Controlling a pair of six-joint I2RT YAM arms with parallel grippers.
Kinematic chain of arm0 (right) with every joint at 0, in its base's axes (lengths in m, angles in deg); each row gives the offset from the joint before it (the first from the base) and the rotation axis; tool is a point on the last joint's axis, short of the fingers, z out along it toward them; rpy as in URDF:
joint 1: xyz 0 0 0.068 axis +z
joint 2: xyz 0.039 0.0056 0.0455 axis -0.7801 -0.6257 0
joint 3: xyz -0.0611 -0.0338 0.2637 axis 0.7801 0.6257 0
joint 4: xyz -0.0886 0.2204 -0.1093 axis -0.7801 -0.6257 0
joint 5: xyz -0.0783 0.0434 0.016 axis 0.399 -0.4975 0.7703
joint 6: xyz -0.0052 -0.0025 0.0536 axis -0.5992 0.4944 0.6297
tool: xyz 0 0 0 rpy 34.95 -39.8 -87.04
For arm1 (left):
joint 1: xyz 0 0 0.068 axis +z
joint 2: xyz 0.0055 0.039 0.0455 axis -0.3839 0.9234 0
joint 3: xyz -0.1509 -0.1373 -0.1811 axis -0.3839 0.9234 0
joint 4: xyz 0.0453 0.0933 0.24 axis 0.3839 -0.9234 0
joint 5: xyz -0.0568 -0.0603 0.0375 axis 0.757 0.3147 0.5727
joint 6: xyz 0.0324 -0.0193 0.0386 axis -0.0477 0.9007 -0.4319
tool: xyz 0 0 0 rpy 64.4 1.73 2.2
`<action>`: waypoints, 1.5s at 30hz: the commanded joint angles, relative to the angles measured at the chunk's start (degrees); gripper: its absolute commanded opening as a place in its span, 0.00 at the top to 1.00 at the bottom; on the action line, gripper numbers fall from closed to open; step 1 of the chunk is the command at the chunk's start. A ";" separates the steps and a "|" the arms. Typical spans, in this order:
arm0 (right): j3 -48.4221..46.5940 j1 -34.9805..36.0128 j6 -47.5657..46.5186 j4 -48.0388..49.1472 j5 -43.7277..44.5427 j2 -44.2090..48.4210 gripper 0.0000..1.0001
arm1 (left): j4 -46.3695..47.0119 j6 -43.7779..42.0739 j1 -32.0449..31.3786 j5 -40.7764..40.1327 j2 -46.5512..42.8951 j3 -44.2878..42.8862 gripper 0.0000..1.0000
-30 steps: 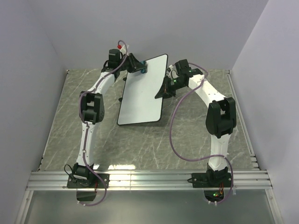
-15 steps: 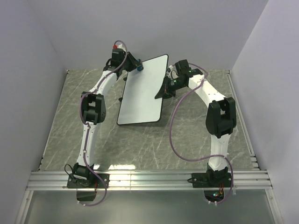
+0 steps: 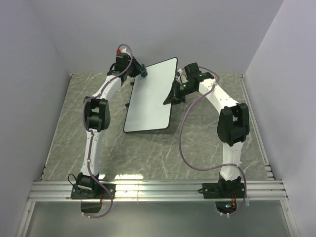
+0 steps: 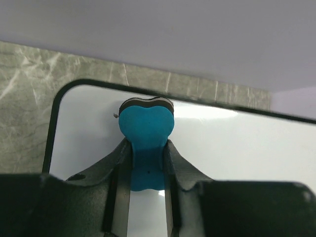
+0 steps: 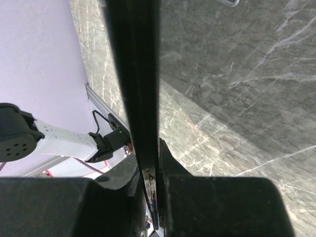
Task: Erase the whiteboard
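Observation:
The whiteboard (image 3: 150,96) stands tilted over the marble table, its face plain white with no marks that I can see. My right gripper (image 3: 174,94) is shut on the board's right rim. In the right wrist view that black rim (image 5: 132,74) runs edge-on between the gripper's fingers (image 5: 154,170). My left gripper (image 3: 140,71) is shut on a small blue eraser (image 3: 144,73) at the board's far left corner. In the left wrist view the eraser (image 4: 146,128) sticks out of the gripper (image 4: 146,163) over the whiteboard (image 4: 247,148), close to its far rim.
The grey marble table (image 3: 207,143) lies under the board, closed in by lilac walls (image 3: 39,44) on the left, back and right. Aluminium rails (image 3: 158,190) carrying both arm bases run along the near edge. A purple cable (image 3: 183,143) loops beside the right arm.
My left gripper has slid the eraser leftward along the board's far edge to its left corner. The right gripper and the board have stayed put.

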 commanded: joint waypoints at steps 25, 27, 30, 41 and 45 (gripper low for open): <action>3.30 5.54 -6.22 -11.97 12.48 -2.98 1.00 | -4.44 -9.63 -4.69 13.23 -20.11 23.81 1.00; -1.78 5.36 -5.35 -12.76 11.52 -4.91 1.00 | -6.63 -10.68 -4.69 15.15 -22.74 26.37 1.00; -9.77 5.10 -4.55 -14.34 11.25 -8.15 1.00 | -10.85 -12.26 -5.04 16.74 -26.26 30.25 1.00; -10.96 4.31 -2.97 -11.45 10.11 -8.53 1.00 | -15.50 -11.92 -6.45 4.48 -35.77 40.54 1.00; -4.30 4.31 -2.35 -8.29 9.93 -4.67 1.00 | -16.83 -10.69 -4.26 2.85 -31.91 37.47 1.00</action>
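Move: Near the whiteboard's far end, the left hand already holds the eraser against its face. The middle of the whiteboard, over which it is to be drawn, lies roughly 18 cm back from this hand, 5 cm to its right and a little higher. The far left corner is about 4 cm ahead and 5 cm left, slightly lower. The right gripper, on the right edge, is some 20 cm back and 13 cm right. From the right hand, the whiteboard's middle is about 9 cm left, 2 cm ahead and 5 cm lower. Drawing the eraser back along the whiteboard, the left hand first slants right and slightly up the slope, then sweeps nearly straight back to about 21 cm in all, sinking a little and stopping left of the right gripper. Its wrist swings some 20 degrees clockwise and tips down, its grip kept. The right hand keeps hold of the right edge, shifting a centimetre or two left and up. ##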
